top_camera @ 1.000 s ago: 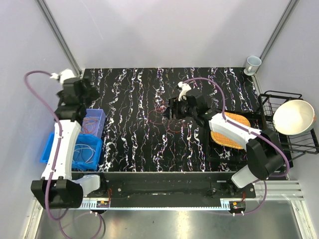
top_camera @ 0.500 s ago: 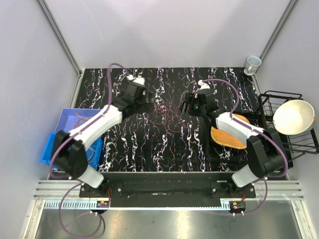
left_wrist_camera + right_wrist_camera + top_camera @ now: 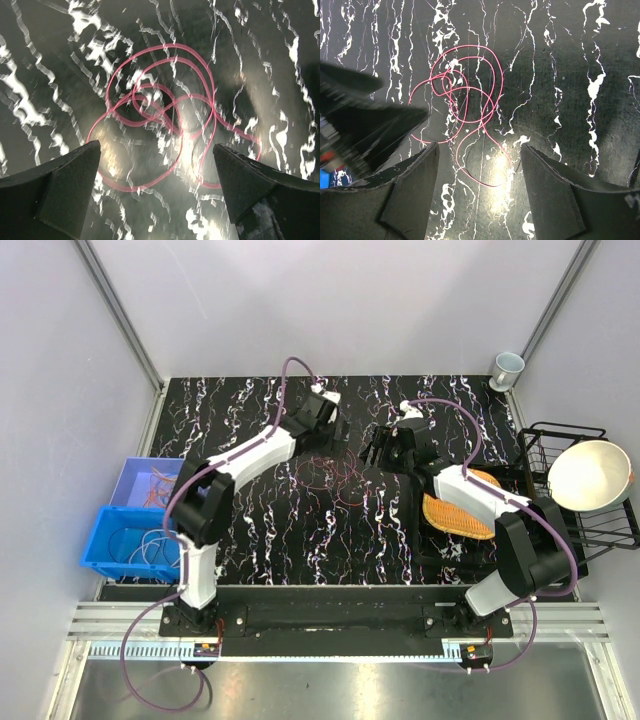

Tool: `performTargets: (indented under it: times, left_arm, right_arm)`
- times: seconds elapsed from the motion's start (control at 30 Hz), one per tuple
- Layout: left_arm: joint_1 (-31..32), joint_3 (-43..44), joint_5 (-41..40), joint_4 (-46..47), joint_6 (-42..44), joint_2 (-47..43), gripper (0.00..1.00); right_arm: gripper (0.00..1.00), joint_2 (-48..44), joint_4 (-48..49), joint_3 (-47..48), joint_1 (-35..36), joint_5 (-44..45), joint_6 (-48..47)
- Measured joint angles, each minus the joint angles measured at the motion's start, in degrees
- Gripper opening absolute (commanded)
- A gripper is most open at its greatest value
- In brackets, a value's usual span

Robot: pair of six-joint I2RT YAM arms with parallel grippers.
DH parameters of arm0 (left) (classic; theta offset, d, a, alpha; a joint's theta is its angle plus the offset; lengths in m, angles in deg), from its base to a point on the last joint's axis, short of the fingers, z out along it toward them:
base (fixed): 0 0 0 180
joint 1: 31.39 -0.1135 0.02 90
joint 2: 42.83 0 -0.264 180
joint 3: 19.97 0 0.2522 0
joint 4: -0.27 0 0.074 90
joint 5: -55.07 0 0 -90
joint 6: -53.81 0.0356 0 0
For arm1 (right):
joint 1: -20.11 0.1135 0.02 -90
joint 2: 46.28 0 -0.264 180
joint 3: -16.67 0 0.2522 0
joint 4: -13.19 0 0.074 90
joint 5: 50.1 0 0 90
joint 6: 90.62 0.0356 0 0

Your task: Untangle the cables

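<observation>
A thin red cable (image 3: pixel 330 475) lies in loose overlapping loops on the black marbled table (image 3: pixel 260 530). My left gripper (image 3: pixel 326 432) hovers just behind the tangle, open and empty. In the left wrist view the red loops (image 3: pixel 165 107) spread ahead of the left gripper (image 3: pixel 156 146), its two dark fingers (image 3: pixel 55 190) wide apart. My right gripper (image 3: pixel 373 450) hangs to the right of the tangle, also open and empty. The right wrist view shows the cable (image 3: pixel 470 90) ahead of the right gripper (image 3: pixel 480 146), one long loop running down between the fingertips (image 3: pixel 555 195).
Two blue bins (image 3: pixel 112 552) at the table's left edge hold more thin cables, white and orange. An orange woven mat (image 3: pixel 458 508) lies right of centre. A black wire rack (image 3: pixel 560 435) with a cream bowl (image 3: pixel 590 475) stands at the right. A cup (image 3: pixel 507 368) sits at the back right.
My left arm has swung from the blue bins at the left to the table's middle, over the red tangle. The right gripper drew back slightly to the right, then stayed put.
</observation>
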Motion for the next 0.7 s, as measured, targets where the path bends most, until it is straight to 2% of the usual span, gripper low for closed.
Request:
performTargets:
  times: [0.17,0.47,0.7]
  left_arm:
    - [0.0,5.73,-0.31,-1.03,-2.29,6.23,0.99]
    - [2.12,7.02,-5.57,-5.16,-13.97,10.03,0.99]
    - [5.22,16.87,-9.92,-9.73,-19.8,16.5,0.99]
  right_arm:
    - [0.72,0.0,0.02,0.0,-0.26,-0.04,0.09]
    - [0.73,0.0,0.02,0.0,-0.81,0.0,0.81]
    - [0.73,0.09,0.02,0.0,-1.01,-0.09,1.29]
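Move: The left hand, empty and open, is above the last tangled red cable: the tangle's middle is some 7 cm below, about 2 cm ahead and 1 cm to the right. The right gripper hovers about 7 cm to the left hand's right and 2 cm nearer the base, at about its height; the wicker basket is some 28 cm right and 8 cm back, 6 cm lower. From the right hand, the cable is about 6 cm ahead, 6 cm left and 9 cm down. The left hand eases forward a centimetre or so, then sinks about 5 cm towards the red cable, most of that early on, and slides some 4 cm right in the later part, over the tangle's right side and close in beside the right gripper. On the way the wrist turns about 15 degrees counter-clockwise and tips its fingers a little more steeply down; they stay wide open, with no touch on the cable to be seen. ##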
